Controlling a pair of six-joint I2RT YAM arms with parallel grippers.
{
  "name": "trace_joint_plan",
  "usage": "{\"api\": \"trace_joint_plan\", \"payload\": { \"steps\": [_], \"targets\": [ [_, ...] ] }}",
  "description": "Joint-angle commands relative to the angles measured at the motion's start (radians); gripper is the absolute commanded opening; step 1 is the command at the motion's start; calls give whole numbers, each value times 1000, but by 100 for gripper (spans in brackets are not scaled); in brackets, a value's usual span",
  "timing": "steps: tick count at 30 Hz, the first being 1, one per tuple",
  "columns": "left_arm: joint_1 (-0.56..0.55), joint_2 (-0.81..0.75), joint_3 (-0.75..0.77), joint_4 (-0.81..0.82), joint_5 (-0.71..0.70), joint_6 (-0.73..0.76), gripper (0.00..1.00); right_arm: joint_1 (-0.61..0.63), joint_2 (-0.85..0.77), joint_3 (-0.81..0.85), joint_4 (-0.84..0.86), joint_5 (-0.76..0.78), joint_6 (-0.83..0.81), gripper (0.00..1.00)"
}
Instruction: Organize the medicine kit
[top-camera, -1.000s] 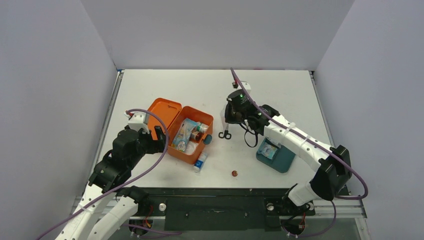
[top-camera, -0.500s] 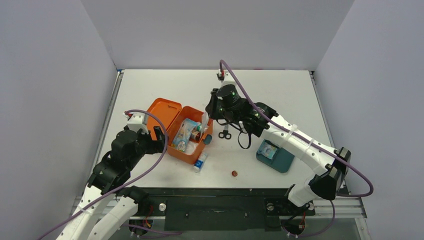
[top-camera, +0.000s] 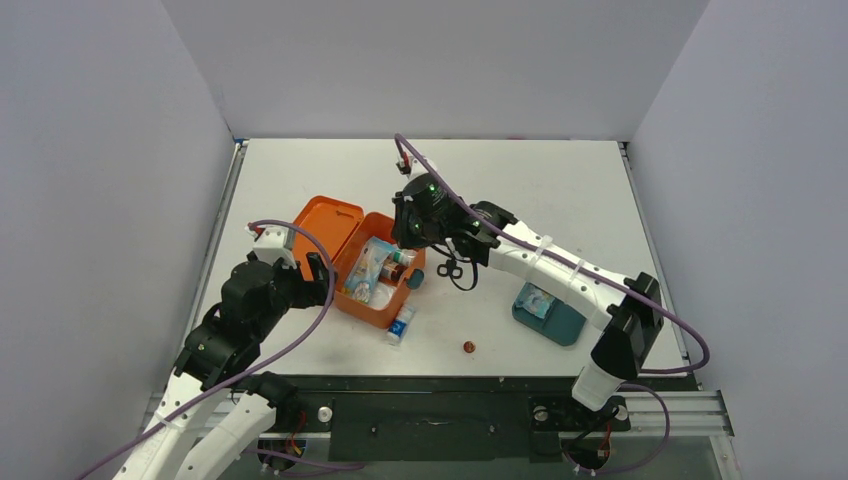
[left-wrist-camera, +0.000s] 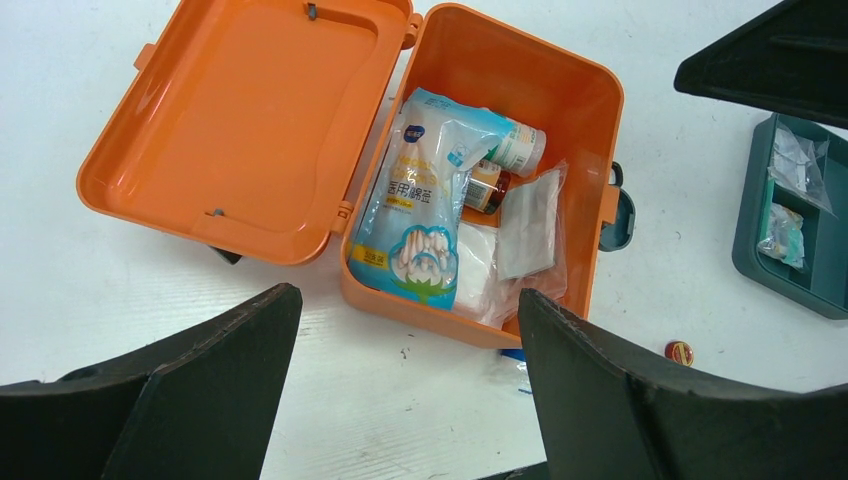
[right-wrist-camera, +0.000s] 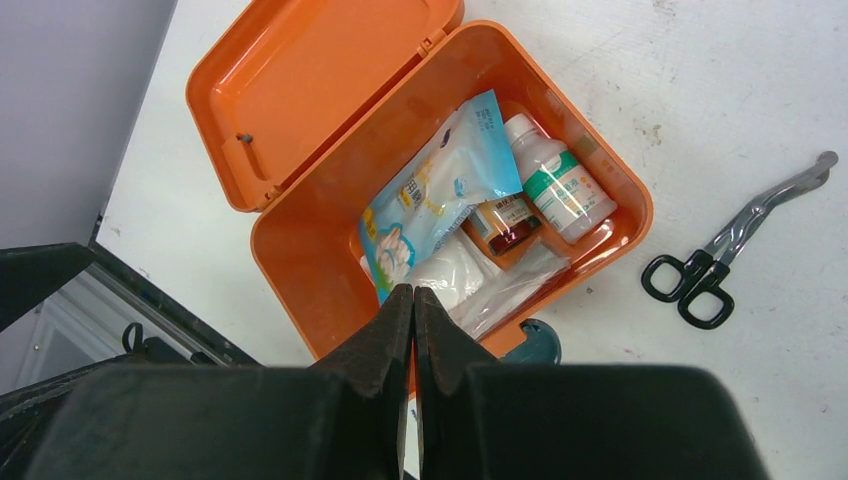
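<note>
The medicine kit is an orange box lying open left of centre, its lid flat on the table. Inside lie a blue-and-white packet, a white bottle with a green label, a small brown bottle and a clear bag of white gauze. My right gripper hovers above the kit's far side, shut with nothing between its fingers. My left gripper stands open on the kit's left, above the table and holding nothing.
Black-handled scissors lie just right of the kit. A teal divided tray holding small packets sits further right. A small red round thing and a blue-and-white packet lie near the kit's front corner. Grey walls enclose the table.
My right arm has swung left, from above the scissors to over the open kit, staying shut. The left arm has not moved.
</note>
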Motion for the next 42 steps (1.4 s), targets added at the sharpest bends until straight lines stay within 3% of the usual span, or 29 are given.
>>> {"api": "trace_joint_plan", "payload": {
  "steps": [1, 6, 11, 17, 29, 42],
  "targets": [
    [-3, -1, 4, 50, 8, 15, 78, 10, -13, 50, 6, -1, -35, 0],
    [-3, 4, 4, 49, 9, 17, 78, 8, -33, 26, -19, 45, -47, 1],
    [-3, 5, 3, 49, 5, 15, 78, 7, -72, -38, -19, 63, -44, 23],
    [-3, 14, 4, 47, 1, 15, 78, 9, -170, -200, 8, 80, 4, 38],
    [-3, 21, 6, 43, 1, 15, 78, 48, -358, -570, 209, 113, 261, 48],
    [-1, 18, 6, 45, 3, 15, 78, 143, -286, -737, 380, 172, 530, 50]
  ]
}}
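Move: Behind and well below the right hand lies the white-and-blue wrapped bottle, against the near side of the orange box: about 9 cm back, 3 cm to the right and 18 cm down. The box's middle is roughly 3 cm ahead and 3 cm left of that hand, 15 cm below; the scissors lie some 8 cm ahead and 14 cm right on the table. From the left hand the wrapped bottle is about 10 cm right, 2 cm back and 19 cm down. Dropping away from over the orange box, the right hand sinks about 12 cm while drawing back some 9 cm and to the right about 6 cm, towards the wrapped bottle; near the end it eases slightly left again. On the way the shut fingers open to about half, tips bending down and the wrist turning clockwise, each some 15 degrees. It touches nothing at the end, still well above the bottle. ##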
